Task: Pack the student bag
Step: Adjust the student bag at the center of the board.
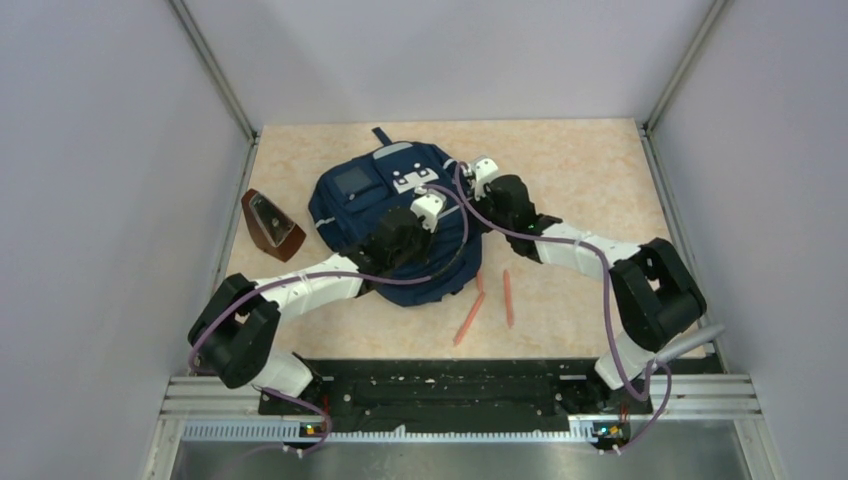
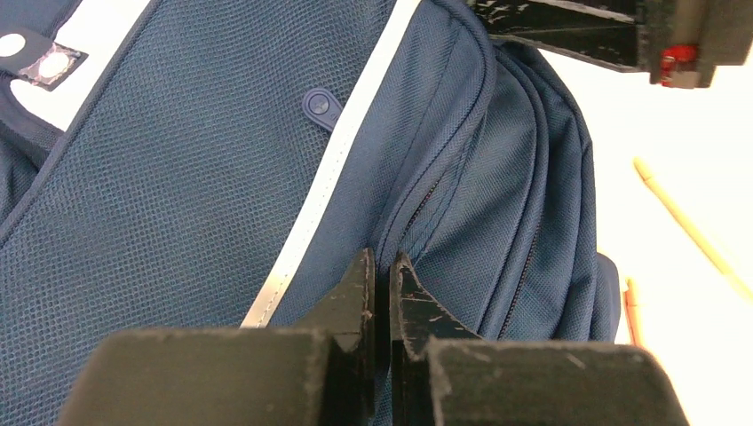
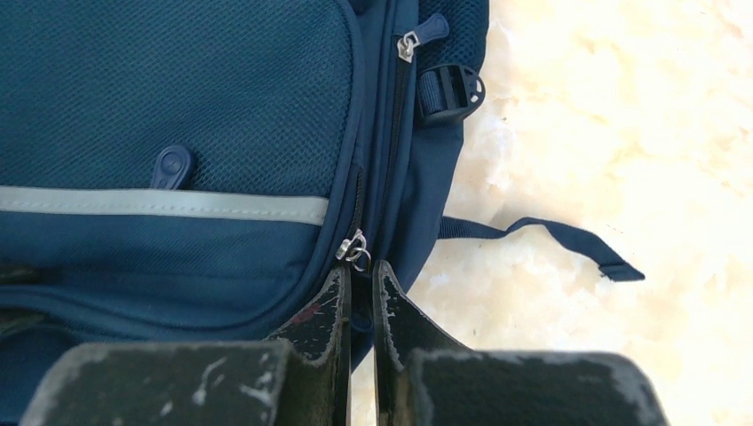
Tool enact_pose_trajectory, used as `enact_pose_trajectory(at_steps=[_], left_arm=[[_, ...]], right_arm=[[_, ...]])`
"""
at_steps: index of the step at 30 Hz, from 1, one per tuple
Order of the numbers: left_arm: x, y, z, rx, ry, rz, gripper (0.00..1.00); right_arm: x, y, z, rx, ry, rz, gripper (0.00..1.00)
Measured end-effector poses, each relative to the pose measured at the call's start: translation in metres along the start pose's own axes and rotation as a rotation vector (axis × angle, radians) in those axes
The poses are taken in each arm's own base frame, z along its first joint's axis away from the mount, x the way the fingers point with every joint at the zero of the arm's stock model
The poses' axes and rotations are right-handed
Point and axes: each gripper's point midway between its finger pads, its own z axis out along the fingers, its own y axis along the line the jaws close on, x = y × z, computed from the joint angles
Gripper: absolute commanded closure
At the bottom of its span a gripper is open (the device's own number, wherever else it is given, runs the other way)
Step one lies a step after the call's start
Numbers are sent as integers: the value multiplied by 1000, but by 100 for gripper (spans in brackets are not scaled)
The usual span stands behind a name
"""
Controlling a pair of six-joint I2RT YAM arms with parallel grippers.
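Note:
The student bag is a navy backpack with grey strips, lying flat in the middle of the table. My left gripper reaches over its right half. In the left wrist view that gripper is shut, pinching a fold of the bag beside a zip line. My right gripper is at the bag's right edge. In the right wrist view it is shut on a blue zip pull, just under the metal slider on the bag.
Three orange pencils lie on the table just right of the bag's near end. A brown wedge-shaped object stands at the left edge. A loose strap trails from the bag. Walls enclose the table.

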Motion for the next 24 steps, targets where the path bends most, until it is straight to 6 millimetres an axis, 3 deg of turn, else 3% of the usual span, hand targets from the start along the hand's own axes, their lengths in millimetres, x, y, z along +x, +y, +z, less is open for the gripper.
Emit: enact_pose_trajectory(at_steps=[15, 24], left_arm=[[-13, -3, 8, -12, -9, -103, 100], [-22, -8, 25, 11, -8, -149, 100]], right_arm=[[1, 12, -32, -51, -21, 94, 100], [-8, 57, -43, -153, -78, 139, 100]])
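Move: The zipper pull is already between my right fingers. It is to travel to the seam pinched by my left hand, about 8 cm back and 9 cm to the left, roughly level. From my right hand, the pale strip's middle lies about 6 cm left and level fore-and-aft, and the right-hand pencil some 14 cm back, 7 cm right and 8 cm lower. From my left hand, the zipper pull is about 8 cm ahead and 9 cm right. Keeping hold of the zipper pull, I draw my right hand back along the bag's curved seam by about 6 cm, rising a little, then bend leftward for some 3 cm towards my left fingers, rolling the hand's left side up about 10 degrees. My left hand keeps its pinch on the seam and eases about 3 cm right and forward to meet the pull. ##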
